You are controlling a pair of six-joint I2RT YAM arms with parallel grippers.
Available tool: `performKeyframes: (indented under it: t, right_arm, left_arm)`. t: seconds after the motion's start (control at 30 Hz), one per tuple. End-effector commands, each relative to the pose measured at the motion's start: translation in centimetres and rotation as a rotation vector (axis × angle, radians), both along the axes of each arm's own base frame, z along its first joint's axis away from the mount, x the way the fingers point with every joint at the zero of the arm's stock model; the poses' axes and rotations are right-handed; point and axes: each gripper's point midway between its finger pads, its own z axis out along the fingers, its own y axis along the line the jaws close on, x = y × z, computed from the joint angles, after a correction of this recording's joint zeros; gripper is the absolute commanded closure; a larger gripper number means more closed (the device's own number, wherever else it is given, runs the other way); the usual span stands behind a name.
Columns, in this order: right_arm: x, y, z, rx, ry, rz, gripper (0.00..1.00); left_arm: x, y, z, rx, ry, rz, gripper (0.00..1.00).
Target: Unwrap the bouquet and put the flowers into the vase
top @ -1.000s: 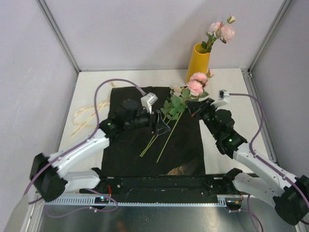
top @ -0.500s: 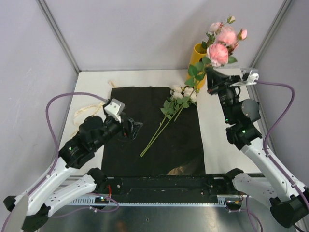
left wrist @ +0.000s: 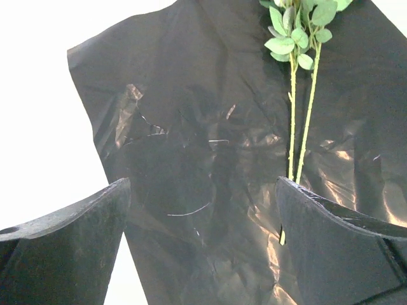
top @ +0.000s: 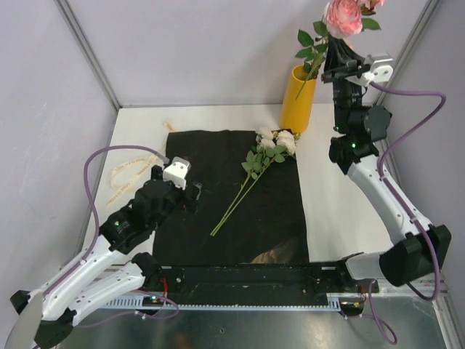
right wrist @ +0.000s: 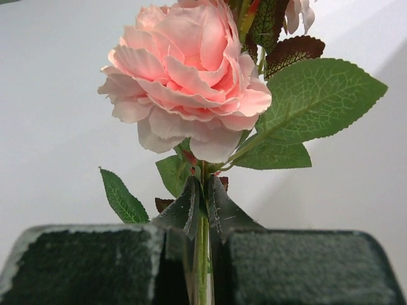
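Note:
The mustard-yellow vase (top: 298, 99) stands at the back of the table. High above it my right gripper (top: 330, 52) is shut on the green stem of a pink rose (top: 343, 16); that stem (right wrist: 203, 254) runs up between the jaws to the bloom (right wrist: 186, 76). Cream-white flowers (top: 277, 139) with long stems (top: 236, 200) lie on the unfolded black wrapping sheet (top: 218, 240). My left gripper (top: 190, 195) hovers open over the sheet's left part, nothing between its fingers; the two stems (left wrist: 299, 121) lie just right of it.
The cream ribbon (top: 129, 174) lies loose on the white table left of the sheet. Grey walls and metal frame posts enclose the table on three sides. A black rail (top: 247, 280) runs along the near edge.
My right arm has lifted the pink roses from the sheet up to above the vase. My left gripper has pulled back left off the stems and opened wide.

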Motion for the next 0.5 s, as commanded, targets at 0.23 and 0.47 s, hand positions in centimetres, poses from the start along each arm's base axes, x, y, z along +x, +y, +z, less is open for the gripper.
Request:
performKeyframes:
  t: [0.23, 0.47]
  right_arm:
    - [4.5, -3.0, 6.0, 0.024, -0.158, -0.093, 1.00]
    - [10.0, -2.9, 4.2, 0.028, -0.100, -0.091, 1.00]
  left_arm:
    - [0.2, 1.3, 2.0, -0.019, -0.082, 0.051, 0.00]
    - [0.2, 1.3, 2.0, -0.017, -0.082, 0.051, 0.00]
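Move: The right hand already holds the pink flowers, their stems hanging below it. The vase's mouth lies about 29 cm ahead of it, straight in line sideways and roughly 29 cm lower. The white roses' heads on the black wrapper are some 22 cm ahead, 8 cm to its left and about 55 cm down. From the left hand the vase mouth is about 44 cm ahead, 36 cm to the right and 7 cm higher. Keeping the pink flowers' stems pinched in its shut fingers, the right hand carries them forward towards the vase, about 9 cm at a steady pace, while rising some 3 cm and edging about 3 cm to the right. The fingers still point up and outward, tipping back and turning clockwise by only about 5 degrees each. ##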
